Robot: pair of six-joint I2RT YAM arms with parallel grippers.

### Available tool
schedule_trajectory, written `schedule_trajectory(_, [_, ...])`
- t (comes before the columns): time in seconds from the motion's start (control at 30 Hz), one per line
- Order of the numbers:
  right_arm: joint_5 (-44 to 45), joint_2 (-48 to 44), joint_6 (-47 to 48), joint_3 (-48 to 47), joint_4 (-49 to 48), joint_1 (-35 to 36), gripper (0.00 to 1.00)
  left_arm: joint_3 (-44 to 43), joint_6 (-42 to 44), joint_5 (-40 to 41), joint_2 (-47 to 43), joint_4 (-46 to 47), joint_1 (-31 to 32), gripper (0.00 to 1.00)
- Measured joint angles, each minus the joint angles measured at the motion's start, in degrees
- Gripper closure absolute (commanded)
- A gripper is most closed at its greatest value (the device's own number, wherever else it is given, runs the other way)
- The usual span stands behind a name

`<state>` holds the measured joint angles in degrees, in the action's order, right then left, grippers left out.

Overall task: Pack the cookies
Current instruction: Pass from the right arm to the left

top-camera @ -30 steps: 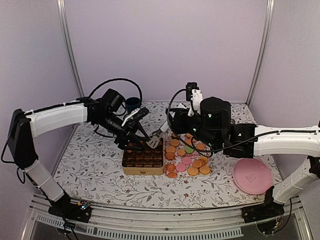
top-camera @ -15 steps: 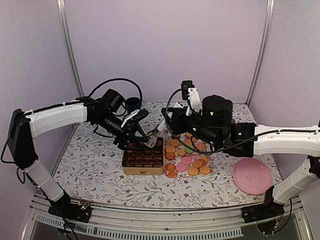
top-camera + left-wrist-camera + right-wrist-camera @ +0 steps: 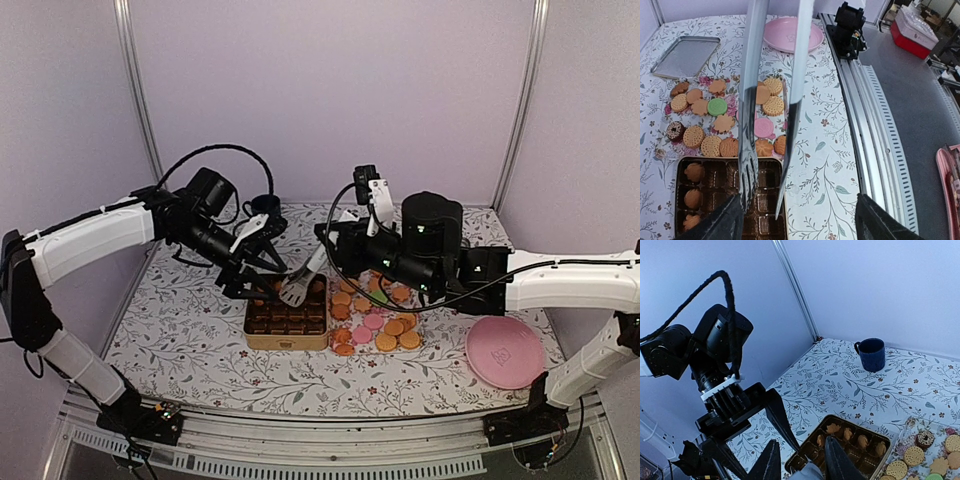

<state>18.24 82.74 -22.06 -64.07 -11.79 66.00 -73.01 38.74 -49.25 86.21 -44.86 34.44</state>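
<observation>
The cookies lie in a loose pile right of a gold box with a brown compartment insert. In the left wrist view the cookies are mostly golden, with one green and two pink, and the box holds three in its left column. My right gripper is shut on metal tongs, whose tips hang empty over the box's far side. The tongs reach down between the fingers of my left gripper, which stands open and touches nothing. The right gripper points nearly level.
A pink plate lies at the front right. A dark blue mug stands at the back behind the left arm. A flat metal lid lies beyond the cookie pile. The table's front rail runs along the near edge.
The left arm has swung back and to the left, its gripper still over the box's far left corner. The right arm has pushed the tongs further left over the box.
</observation>
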Motion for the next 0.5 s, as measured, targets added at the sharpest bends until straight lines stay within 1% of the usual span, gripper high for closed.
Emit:
schedule_trajectory(0.2, [-1.1, 0.9, 0.0, -0.3, -0.2, 0.0, 0.7, 0.3, 0.0, 0.9, 1.9, 0.4, 0.0, 0.36])
schedule_trajectory(0.4, [-1.3, 1.0, 0.0, -0.4, -0.3, 0.0, 0.7, 1.1, -0.4, 1.1, 2.0, 0.9, 0.0, 0.5])
schedule_trajectory(0.5, [-1.3, 1.0, 0.0, -0.5, -0.3, 0.0, 0.7, 1.5, -0.4, 1.2, 2.0, 1.0, 0.0, 0.54])
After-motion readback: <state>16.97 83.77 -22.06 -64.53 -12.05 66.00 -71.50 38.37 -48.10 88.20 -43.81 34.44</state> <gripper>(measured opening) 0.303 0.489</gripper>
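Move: The metal end of the tongs, hanging from my right hand, is about 3 cm to the right of my left hand, 1 cm ahead and 2 cm lower. From my right hand it is roughly 12 cm down, 6 cm to the left and 2 cm back. The cookie box sits some 9 cm ahead, 4 cm right and 19 cm below my left hand; the cookie tray is about 22 cm to the box's right, level with it. I sink my left hand about 2 cm to bring its fingers around the hanging metal end of the tongs, slowing as I narrow them from wide open to half open, still not shut on it. My right hand keeps its grip on the tongs and holds them out nearly still, easing barely half a centimetre to the left. ##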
